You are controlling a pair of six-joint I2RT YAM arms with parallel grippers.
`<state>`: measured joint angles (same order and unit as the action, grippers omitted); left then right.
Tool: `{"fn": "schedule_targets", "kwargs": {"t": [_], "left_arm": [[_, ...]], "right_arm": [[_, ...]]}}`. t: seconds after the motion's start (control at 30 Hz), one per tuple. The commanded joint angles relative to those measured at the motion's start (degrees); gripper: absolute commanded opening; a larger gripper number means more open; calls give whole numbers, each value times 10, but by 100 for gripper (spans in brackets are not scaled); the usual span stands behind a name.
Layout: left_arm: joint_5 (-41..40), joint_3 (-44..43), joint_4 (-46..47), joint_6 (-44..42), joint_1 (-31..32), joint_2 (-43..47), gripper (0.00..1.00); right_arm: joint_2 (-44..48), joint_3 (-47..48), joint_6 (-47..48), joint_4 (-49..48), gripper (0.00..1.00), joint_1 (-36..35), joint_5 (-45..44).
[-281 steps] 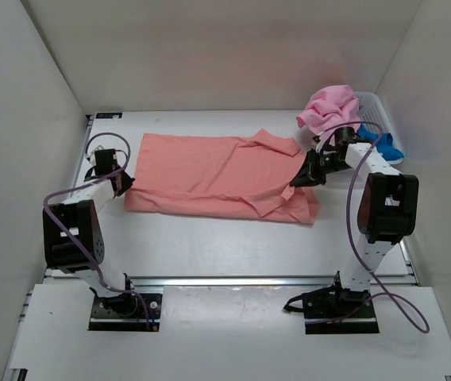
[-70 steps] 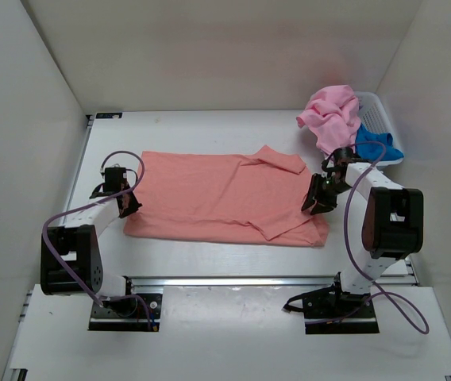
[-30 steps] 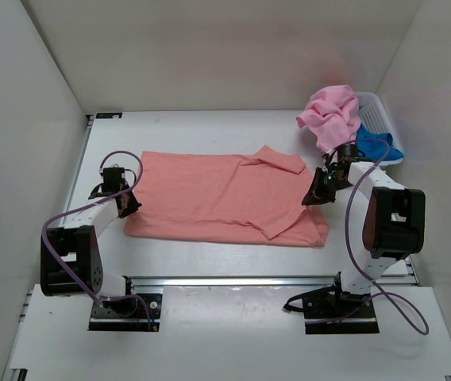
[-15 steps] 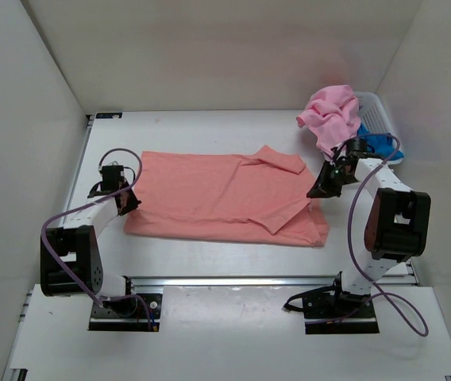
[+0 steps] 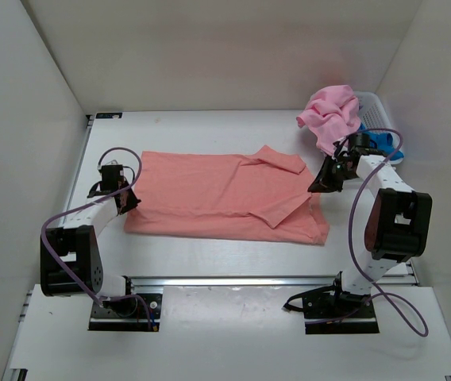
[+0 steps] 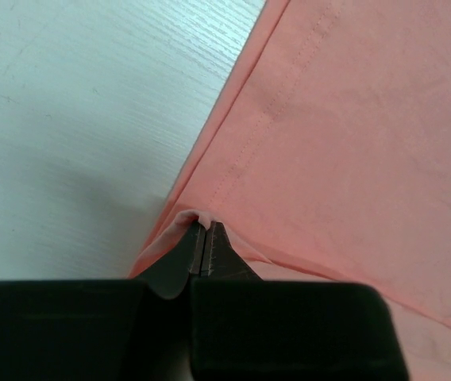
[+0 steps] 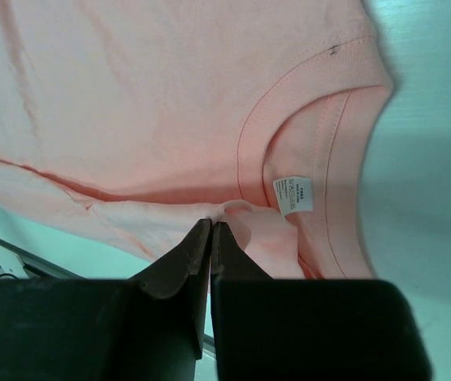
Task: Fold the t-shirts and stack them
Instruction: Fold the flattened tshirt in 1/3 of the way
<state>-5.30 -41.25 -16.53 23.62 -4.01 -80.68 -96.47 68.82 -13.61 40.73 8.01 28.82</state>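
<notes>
The salmon-coral t-shirt point(image 5: 217, 194) lies spread flat across the middle of the table, collar end to the right. My left gripper point(image 5: 129, 204) is at the shirt's left edge; in the left wrist view it point(image 6: 206, 228) is shut on a pinch of the hem of the salmon cloth point(image 6: 352, 119). My right gripper point(image 5: 319, 182) is at the right end; in the right wrist view it point(image 7: 212, 225) is shut on a fold of the shirt point(image 7: 146, 95) just below the collar, beside the white label point(image 7: 293, 193). The lighter pink t-shirt point(image 5: 330, 111) and the bright blue t-shirt point(image 5: 382, 144) lie crumpled at the back right.
A white plastic basket point(image 5: 376, 103) stands in the back right corner under the pink and blue shirts. White walls close in the table on the left, back and right. A metal rail point(image 5: 233, 280) runs along the near edge by the arm bases.
My right gripper has moved a little to the right and slightly toward the front. The left gripper has moved toward the front and keeps its hold.
</notes>
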Motion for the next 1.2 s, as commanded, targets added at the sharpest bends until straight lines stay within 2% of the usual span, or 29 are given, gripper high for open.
{"fn": "schedule_targets", "kwargs": {"t": [0.0,0.13,0.17,0.23,0.27,0.3,0.33,0.37,0.4,0.47,0.57,0.83,0.97,1.17], "left_arm": [[5,-17,19,2,-4,2,0],[18,-20,33,3,-5,1,1],[19,-16,39,2,-6,1,6],[26,-23,50,-1,-8,-2,17],[34,-28,48,-2,-8,-3,21],[31,-32,58,5,-8,-4,23],[37,-36,62,5,-10,-11,31],[36,-44,65,8,-10,-15,45],[42,-52,66,14,-13,-20,55],[40,-69,72,20,-13,-40,61],[38,-112,79,36,-13,-76,61],[13,-316,43,74,-11,-256,53],[-2,-397,34,100,-3,-327,56],[-21,-515,-24,68,14,-424,63]], "right_arm": [[17,21,-2,-8,0,2,-3],[20,23,-2,-7,1,3,-10],[20,19,-5,-3,3,3,-18],[27,25,-6,-1,16,2,-34],[27,27,-8,-5,19,-2,-40],[30,32,-6,-2,26,2,-43],[24,35,-5,-5,31,2,-44],[25,42,-9,-8,33,2,-46],[29,47,-12,-16,39,3,-49],[25,56,-20,-29,45,1,-39],[1,79,-26,-45,46,-5,-38],[-45,136,-28,-36,46,-42,-53],[-60,146,-31,-33,46,-62,-55],[-73,157,-28,-19,46,-66,-68]]}}
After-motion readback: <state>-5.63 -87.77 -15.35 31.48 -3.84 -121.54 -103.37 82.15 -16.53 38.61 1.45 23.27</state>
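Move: The left hand still pinches the folded near strip of the t-shirt; the far left corner it goes for next lies about 23 cm ahead, 1 cm right and 2 cm lower, while the near left corner is 8 cm back and 3 cm left. From the right hand, still pinching the strip by the collar, the far sleeve's tip is some 10 cm ahead, 1 cm left and 7 cm down; the pink cloth sits roughly 21 cm ahead, 8 cm right. Both hands open and let go of the folded strip; the left opens past half and sweeps about 22 cm forward along the shirt's left side to the far left corner, lifting some 3 cm on the way, sinking back to its starting height, and ending with its fingers pointing about 10 degrees less steeply. The right opens to just under half and goes forward about 6.5 cm and up about 4 cm over the shirt towards the far sleeve, then stops advancing and shifts left some 3 cm while sinking a little, still clear of the cloth. ##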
